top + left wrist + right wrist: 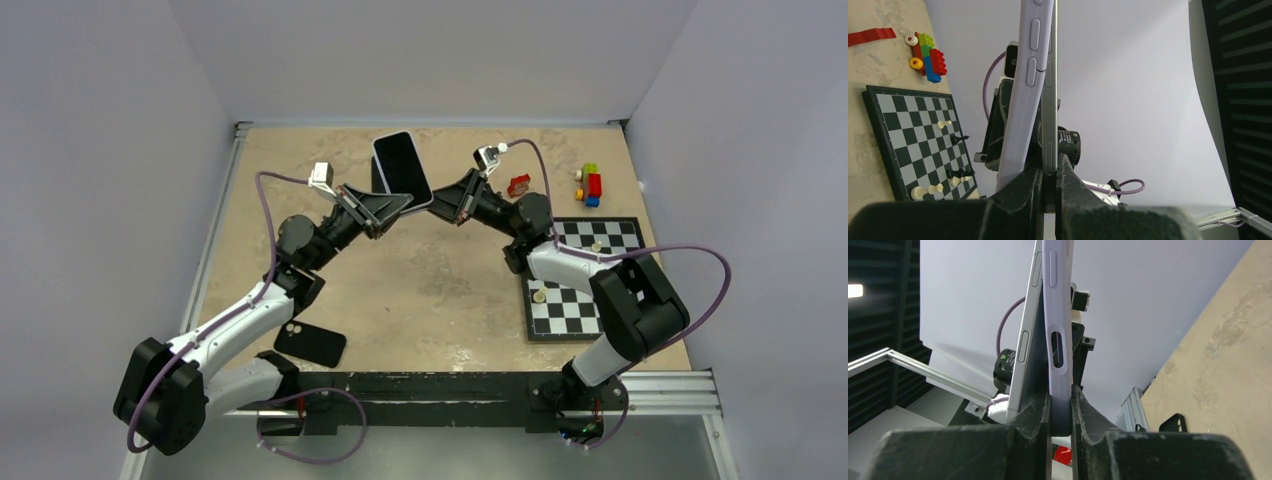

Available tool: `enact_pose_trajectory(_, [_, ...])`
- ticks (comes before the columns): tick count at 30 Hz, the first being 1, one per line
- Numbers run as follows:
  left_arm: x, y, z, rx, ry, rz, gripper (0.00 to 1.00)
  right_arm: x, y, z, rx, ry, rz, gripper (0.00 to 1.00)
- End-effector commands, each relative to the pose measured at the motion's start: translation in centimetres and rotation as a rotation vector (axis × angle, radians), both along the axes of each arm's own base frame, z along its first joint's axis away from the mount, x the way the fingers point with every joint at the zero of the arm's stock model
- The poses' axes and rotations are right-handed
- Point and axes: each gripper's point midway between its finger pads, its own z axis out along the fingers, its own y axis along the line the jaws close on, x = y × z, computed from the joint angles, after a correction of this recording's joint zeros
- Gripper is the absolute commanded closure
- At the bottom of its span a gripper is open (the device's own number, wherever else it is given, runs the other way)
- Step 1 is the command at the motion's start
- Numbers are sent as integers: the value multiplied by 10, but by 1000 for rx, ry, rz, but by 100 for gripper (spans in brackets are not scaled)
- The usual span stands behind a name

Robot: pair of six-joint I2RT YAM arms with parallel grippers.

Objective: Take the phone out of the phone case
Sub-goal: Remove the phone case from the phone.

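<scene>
A phone [402, 165] with a black screen is held up in the air over the middle of the table, between both arms. In the left wrist view my left gripper [1049, 172] is shut on the phone's silver edge [1049, 100], and the lilac phone case [1023, 100] peels away from it to the left. In the right wrist view my right gripper [1061, 407] is shut on the lilac case's side [1058, 315], with the silver phone [1028, 345] standing apart on its left. From above, the left gripper [403, 204] and right gripper [440, 205] meet at the phone's lower end.
A black phone case [310, 343] lies on the table near the left arm's base. A chessboard [580, 280] with a few pieces sits at the right. Coloured toy bricks [591, 185] and a small red object [518, 185] lie at the back right.
</scene>
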Motion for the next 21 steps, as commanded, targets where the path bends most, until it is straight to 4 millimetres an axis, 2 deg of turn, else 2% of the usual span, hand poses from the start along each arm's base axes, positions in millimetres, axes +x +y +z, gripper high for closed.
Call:
enact_pose_trajectory(1, [-17, 1, 36, -61, -137, -36, 100, 5, -4, 8, 47, 19, -51, 100])
enact_pose_trajectory(7, [-20, 2, 27, -47, -124, -41, 100, 37, -27, -5, 35, 92, -165, 100])
enact_pose_trajectory(11, [-26, -2, 18, -29, -106, -54, 100, 59, -37, -1, 34, 95, -221, 100])
enact_pose_trajectory(16, [-33, -16, 14, -27, -94, -95, 100, 93, -29, 18, 44, 78, -263, 100])
enact_pose_trajectory(21, [-34, -17, 19, -55, -100, -105, 100, 119, -19, 32, 76, 69, -262, 100])
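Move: The phone's middle is some 6 cm ahead of the left fingers, about 1 cm left and 2 cm higher; they grip its near end. Its case, already peeled down from that end, has its middle about 6 cm ahead of the right fingers holding it, 5 cm left and 1 cm up; the phone's middle lies just above it. On the table, a black phone lies about 23 cm ahead of the left hand, 9 cm left and 29 cm below. The case, still pinched at its near end by the right hand, is drawn forward off the phone: slowly at first with a 2 cm dip, then fast and rising again, about 9 cm in all, the wrist turning some 10 degrees clockwise. The left hand keeps its pinch on the phone, sinks slightly, then at the end draws back and right as the right hand pulls away. ##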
